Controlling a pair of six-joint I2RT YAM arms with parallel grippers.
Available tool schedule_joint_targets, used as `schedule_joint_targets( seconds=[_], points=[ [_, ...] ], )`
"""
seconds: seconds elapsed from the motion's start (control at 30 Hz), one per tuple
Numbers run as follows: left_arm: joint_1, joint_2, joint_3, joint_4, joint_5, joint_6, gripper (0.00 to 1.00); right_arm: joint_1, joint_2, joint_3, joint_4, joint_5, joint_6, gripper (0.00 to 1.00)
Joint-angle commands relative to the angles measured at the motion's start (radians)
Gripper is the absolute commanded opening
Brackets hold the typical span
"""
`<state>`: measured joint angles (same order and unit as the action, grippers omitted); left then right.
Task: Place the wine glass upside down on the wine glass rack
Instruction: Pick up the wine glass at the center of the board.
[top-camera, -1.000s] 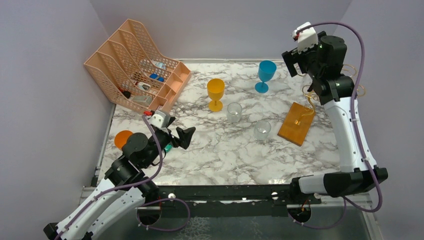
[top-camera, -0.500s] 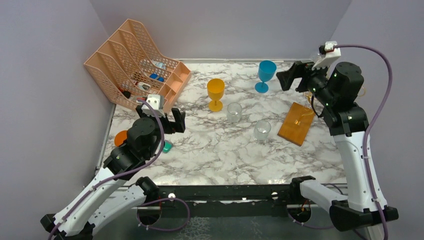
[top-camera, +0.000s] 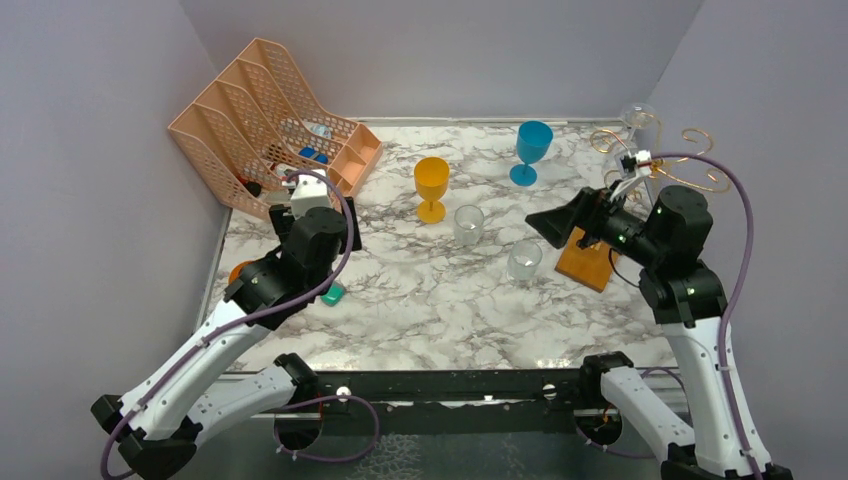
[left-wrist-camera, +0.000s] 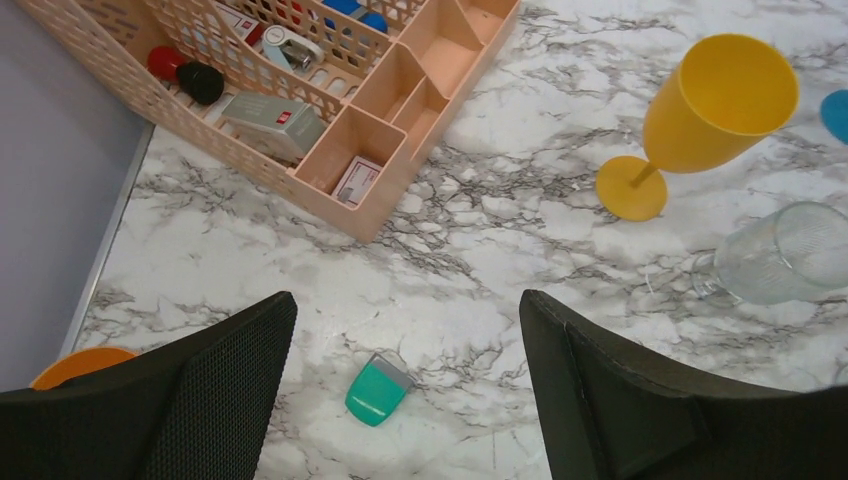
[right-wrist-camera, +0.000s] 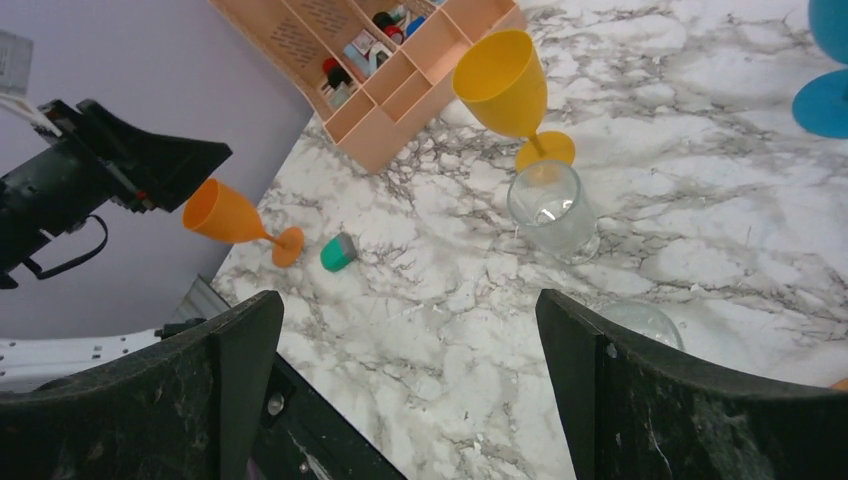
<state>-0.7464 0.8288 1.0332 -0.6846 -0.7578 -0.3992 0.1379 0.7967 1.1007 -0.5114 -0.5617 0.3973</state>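
Observation:
The wine glass rack (top-camera: 655, 165) stands at the right rear, its gold spiral arms above an orange-brown base (top-camera: 580, 268) that my right arm partly covers. A clear glass (top-camera: 638, 113) shows at the rack's top. A yellow wine glass (top-camera: 432, 186) (left-wrist-camera: 715, 110) (right-wrist-camera: 505, 80) and a blue one (top-camera: 532, 150) stand upright mid-table. An orange wine glass (right-wrist-camera: 232, 217) sits at the left edge. My right gripper (top-camera: 548, 226) (right-wrist-camera: 408, 300) is open and empty, left of the rack. My left gripper (left-wrist-camera: 405, 300) is open and empty over bare marble.
A peach mesh organiser (top-camera: 270, 130) holding small items fills the back left corner. Two clear glasses (top-camera: 468, 224) (top-camera: 523, 260) stand mid-table between the arms. A small teal object (top-camera: 333, 294) (left-wrist-camera: 378, 390) lies below my left gripper. Grey walls close in left, right and back.
My right arm has swung down and leftward from the back right, uncovering the rack's gold arms. My left wrist has turned and moved toward the organiser.

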Motion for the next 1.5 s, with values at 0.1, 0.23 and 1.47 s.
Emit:
schedule_joint_targets(
  seconds=[0.1, 0.23, 1.47],
  points=[
    [0.061, 0.097, 0.042, -0.081, -0.08, -0.057, 0.85, 0.005, -0.115, -0.099, 0.006, 0.0, 0.017, 0.99],
    [0.236, 0.167, 0.079, -0.093, 0.062, -0.038, 0.85, 0.005, -0.157, -0.092, -0.033, 0.065, 0.071, 1.0],
    [0.695, 0.249, 0.024, -0.29, 0.106, -0.311, 0.51, 0.032, -0.132, -0.038, -0.065, 0.097, 0.061, 0.94]
  ],
)
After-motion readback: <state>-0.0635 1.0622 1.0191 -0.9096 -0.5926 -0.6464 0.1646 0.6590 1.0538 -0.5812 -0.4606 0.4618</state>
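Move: Back and to the left of the left hand stands the orange wine glass, roughly 16 cm to its left, 6 cm nearer the base and 20 cm below. The green block lies about 3 cm left and 3 cm back, some 28 cm down; the organiser's near corner is 8 cm ahead, 8 cm left and 25 cm lower. From the right hand, the orange glass is about 50 cm left, 5 cm back and 27 cm down. Swinging about 15 cm left and sinking 10 cm, the open left hand closes in on the orange glass's bowl, first easing out a little, then drawing back as far. The wrist turns some 40 degrees counter-clockwise and tips down; the fingers narrow to half open near the rim, contact not visible. The right hand, still open, draws back about 3 cm. ##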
